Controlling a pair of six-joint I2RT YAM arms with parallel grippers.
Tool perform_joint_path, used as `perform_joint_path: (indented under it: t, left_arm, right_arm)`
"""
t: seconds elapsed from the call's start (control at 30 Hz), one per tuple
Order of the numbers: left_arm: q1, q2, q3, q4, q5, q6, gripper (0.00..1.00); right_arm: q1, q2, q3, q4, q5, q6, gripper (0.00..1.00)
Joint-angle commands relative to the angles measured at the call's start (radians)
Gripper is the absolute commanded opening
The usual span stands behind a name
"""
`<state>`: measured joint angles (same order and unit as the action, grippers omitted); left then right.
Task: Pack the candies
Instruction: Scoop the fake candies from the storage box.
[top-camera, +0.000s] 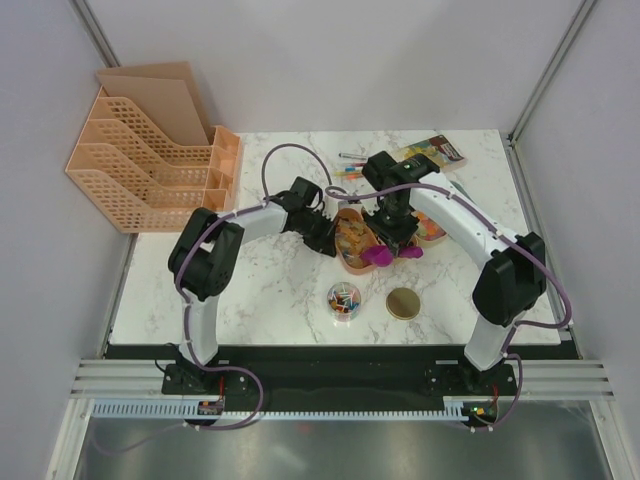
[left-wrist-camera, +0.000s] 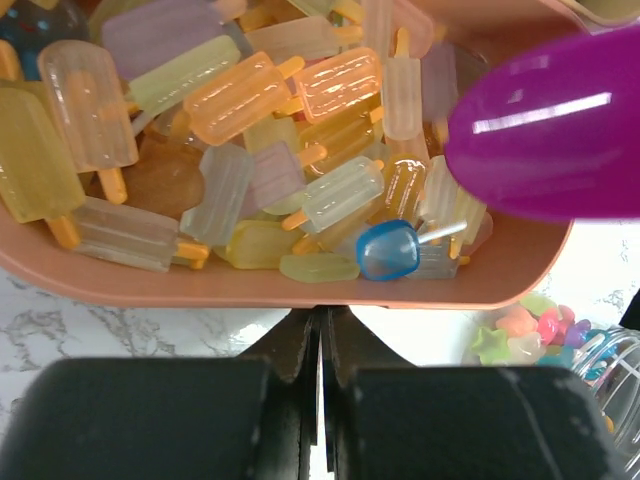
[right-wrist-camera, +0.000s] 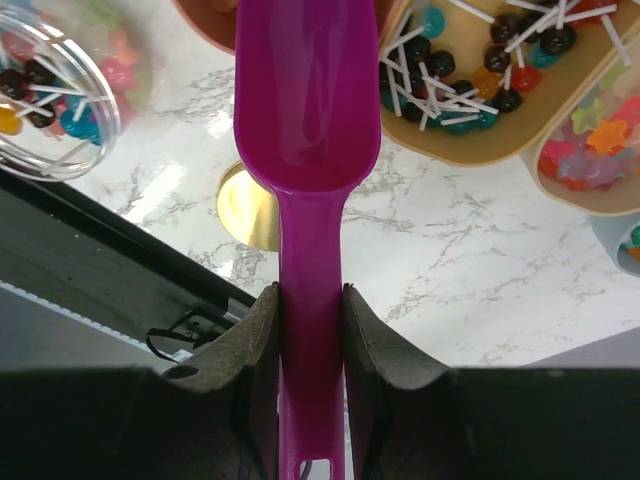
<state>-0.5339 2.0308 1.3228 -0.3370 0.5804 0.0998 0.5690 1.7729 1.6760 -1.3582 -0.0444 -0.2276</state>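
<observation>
A peach tray (top-camera: 352, 262) with petal-shaped compartments holds the candies. Pastel popsicle-shaped candies (left-wrist-camera: 240, 150) fill the compartment in front of my left gripper (left-wrist-camera: 322, 315). That gripper is shut, with its tips against the tray wall just under the rim (left-wrist-camera: 250, 290). My right gripper (right-wrist-camera: 311, 295) is shut on the handle of a purple scoop (right-wrist-camera: 305, 100), whose bowl looks empty and hangs over the edge of the tray. Lollipops (right-wrist-camera: 470, 70) and star candies (right-wrist-camera: 600, 140) lie in other compartments. A clear jar (top-camera: 345, 298) stands in front of the tray and holds some candies.
A gold lid (top-camera: 404, 303) lies to the right of the jar. An orange file rack (top-camera: 150, 170) stands at the back left. Thin coloured pens (top-camera: 350, 165) and a printed packet (top-camera: 435, 152) lie behind the tray.
</observation>
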Motion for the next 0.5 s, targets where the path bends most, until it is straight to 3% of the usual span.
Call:
perform_joint_path:
  t: [0.0,0.07,0.17,0.47]
  left_arm:
    - [-0.020,-0.020,0.038,0.024,0.036,-0.022,0.03]
    - [-0.018,-0.056,0.015,0.006,0.016,-0.015,0.15]
    - [-0.006,-0.168,-0.071,0.004,-0.005,0.000,0.24]
    - [0.031,-0.460,-0.298,0.029,-0.056,0.032,0.26]
  right_arm:
    - [-0.006,0.023,0.002,-0.033,0.072,0.016,0.00]
    - [-0.006,0.036,0.013,-0.033,0.077,0.016,0.00]
    - [-0.008,0.054,0.030,-0.033,0.069,0.020,0.00]
    - [0.023,0.152,0.096,-0.028,0.090,0.024,0.00]
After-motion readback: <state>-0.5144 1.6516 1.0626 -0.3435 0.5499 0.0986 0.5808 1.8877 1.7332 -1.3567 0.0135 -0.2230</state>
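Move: The popsicle box I am working on has its middle about 5 cm right of my left hand and 2 cm ahead, roughly level with my fingertips. From my right hand, which holds the scoop, that middle is some 10 cm left, 8 cm ahead and 13 cm below. From the right hand, the lollipop box is 8 cm ahead and 2 cm right, the gold lid is 5 cm straight back, and the clear storage jar is 12 cm left and 6 cm back, all well below. I free my closed left fingers from the popsicle box's left wall, opening them about a quarter while the hand eases back, then swings left and climbs, about 8 cm in all. Meanwhile my right hand keeps its grip on the purple scoop and lowers it about 2 cm and nearly as far forward at the popsicle box, tilting some 5 degrees so the bowl dips. ##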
